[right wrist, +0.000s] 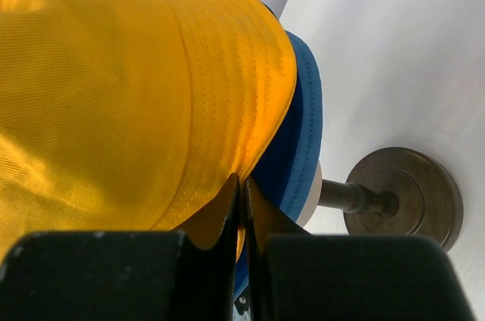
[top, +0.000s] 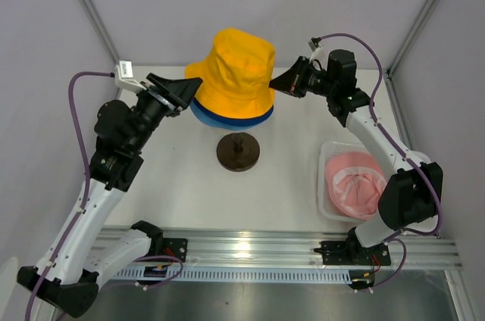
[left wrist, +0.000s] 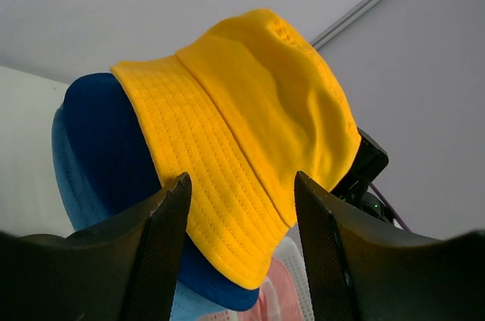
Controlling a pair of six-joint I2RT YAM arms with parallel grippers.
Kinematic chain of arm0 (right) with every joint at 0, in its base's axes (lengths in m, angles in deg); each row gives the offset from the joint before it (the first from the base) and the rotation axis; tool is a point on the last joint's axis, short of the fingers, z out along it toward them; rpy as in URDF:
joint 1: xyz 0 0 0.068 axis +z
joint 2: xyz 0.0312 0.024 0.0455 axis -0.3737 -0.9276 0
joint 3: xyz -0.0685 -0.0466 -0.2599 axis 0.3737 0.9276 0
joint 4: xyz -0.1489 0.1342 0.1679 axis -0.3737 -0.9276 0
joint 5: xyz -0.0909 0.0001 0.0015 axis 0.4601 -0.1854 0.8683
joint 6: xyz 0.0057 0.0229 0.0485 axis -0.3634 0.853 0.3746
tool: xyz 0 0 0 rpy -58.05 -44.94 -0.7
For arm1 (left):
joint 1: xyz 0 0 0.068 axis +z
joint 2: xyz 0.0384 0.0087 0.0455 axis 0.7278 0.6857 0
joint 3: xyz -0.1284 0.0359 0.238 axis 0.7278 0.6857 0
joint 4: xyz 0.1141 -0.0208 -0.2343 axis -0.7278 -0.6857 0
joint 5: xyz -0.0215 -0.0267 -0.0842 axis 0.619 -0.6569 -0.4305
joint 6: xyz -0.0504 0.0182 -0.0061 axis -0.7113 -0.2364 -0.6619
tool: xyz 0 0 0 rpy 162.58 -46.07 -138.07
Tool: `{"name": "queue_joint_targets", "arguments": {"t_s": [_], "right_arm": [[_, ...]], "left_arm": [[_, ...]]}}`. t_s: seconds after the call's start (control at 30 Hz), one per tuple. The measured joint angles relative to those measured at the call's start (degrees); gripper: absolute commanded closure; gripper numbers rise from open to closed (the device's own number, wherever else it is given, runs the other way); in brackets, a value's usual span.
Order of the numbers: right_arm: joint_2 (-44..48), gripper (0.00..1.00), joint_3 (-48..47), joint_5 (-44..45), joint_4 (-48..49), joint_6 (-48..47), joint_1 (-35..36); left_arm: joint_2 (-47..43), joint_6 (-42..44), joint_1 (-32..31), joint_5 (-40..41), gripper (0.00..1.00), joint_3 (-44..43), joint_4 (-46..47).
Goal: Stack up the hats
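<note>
The yellow hat sits on top of the dark navy hat and the light blue hat. All three are raised above the table on a stand. My right gripper is shut on the yellow hat's right brim, pinching the fabric between its fingertips. My left gripper is open at the left brim, and the yellow brim shows between its fingers. Whether they touch it I cannot tell. The pink hat lies in the basket at the right.
The white mesh basket stands at the right, near the right arm's base. Below the hats, the stand's dark round base rests on the table, with its post showing. White walls and corner posts close in the back and sides.
</note>
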Motion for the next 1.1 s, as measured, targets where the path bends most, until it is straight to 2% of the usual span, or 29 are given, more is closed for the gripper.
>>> {"name": "queue_joint_targets", "arguments": {"t_s": [0.33,0.6,0.83,0.9,1.0,1.03,1.1], "right_arm": [[-1.1,0.93,-1.1,-1.5,-0.3,-1.0,-0.1],[-1.2,0.93,-1.2,-1.8,-0.2,-1.0,-0.2],[-1.2,0.92,-1.2,-1.9,-0.1,-1.0,-0.1],[-1.2,0.93,-1.2,-1.9,0.0,-1.0,-0.1],[-1.2,0.92,-1.2,-1.9,0.1,-1.0,-0.1],[-1.3,0.93,-1.2,-1.9,0.1,-1.0,-0.1],[-1.3,0.93,-1.2,-1.9,0.1,-1.0,-0.1]], "left_arm": [[-5.4,-1.3,0.9,2.7,0.37,3.7,0.2],[0.9,-4.1,5.9,-0.8,0.4,3.7,4.7],[4.0,-7.9,7.5,-5.7,0.45,5.5,9.7],[4.2,-8.6,7.5,-6.6,0.49,5.5,11.5],[4.2,-9.5,7.5,-7.1,0.63,5.6,13.6],[4.2,-9.9,7.6,-7.1,0.76,5.8,14.3],[4.2,-10.5,7.7,-6.8,0.87,6.5,15.0]]}}
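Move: The left hand's next grip is on the left brim of the yellow hat, whose middle lies about 6 cm ahead of it, 11 cm to its right and 2 cm higher. The dark blue hat sits beneath, some 4 cm ahead, 11 cm right and 5 cm below that hand. From the right hand, already holding the brim's other side, the yellow hat's middle is roughly 5 cm ahead, 11 cm left and 4 cm up. Back and a little left the open left hand first eases, then it drives about 5 cm forward and sinks some 2 cm to bring the yellow hat's left brim between its fingertips. It rises about a centimetre as the fingers close and pinch the brim, its left side rolling down roughly 10 degrees. The right hand stays put, still pinching the right brim. ##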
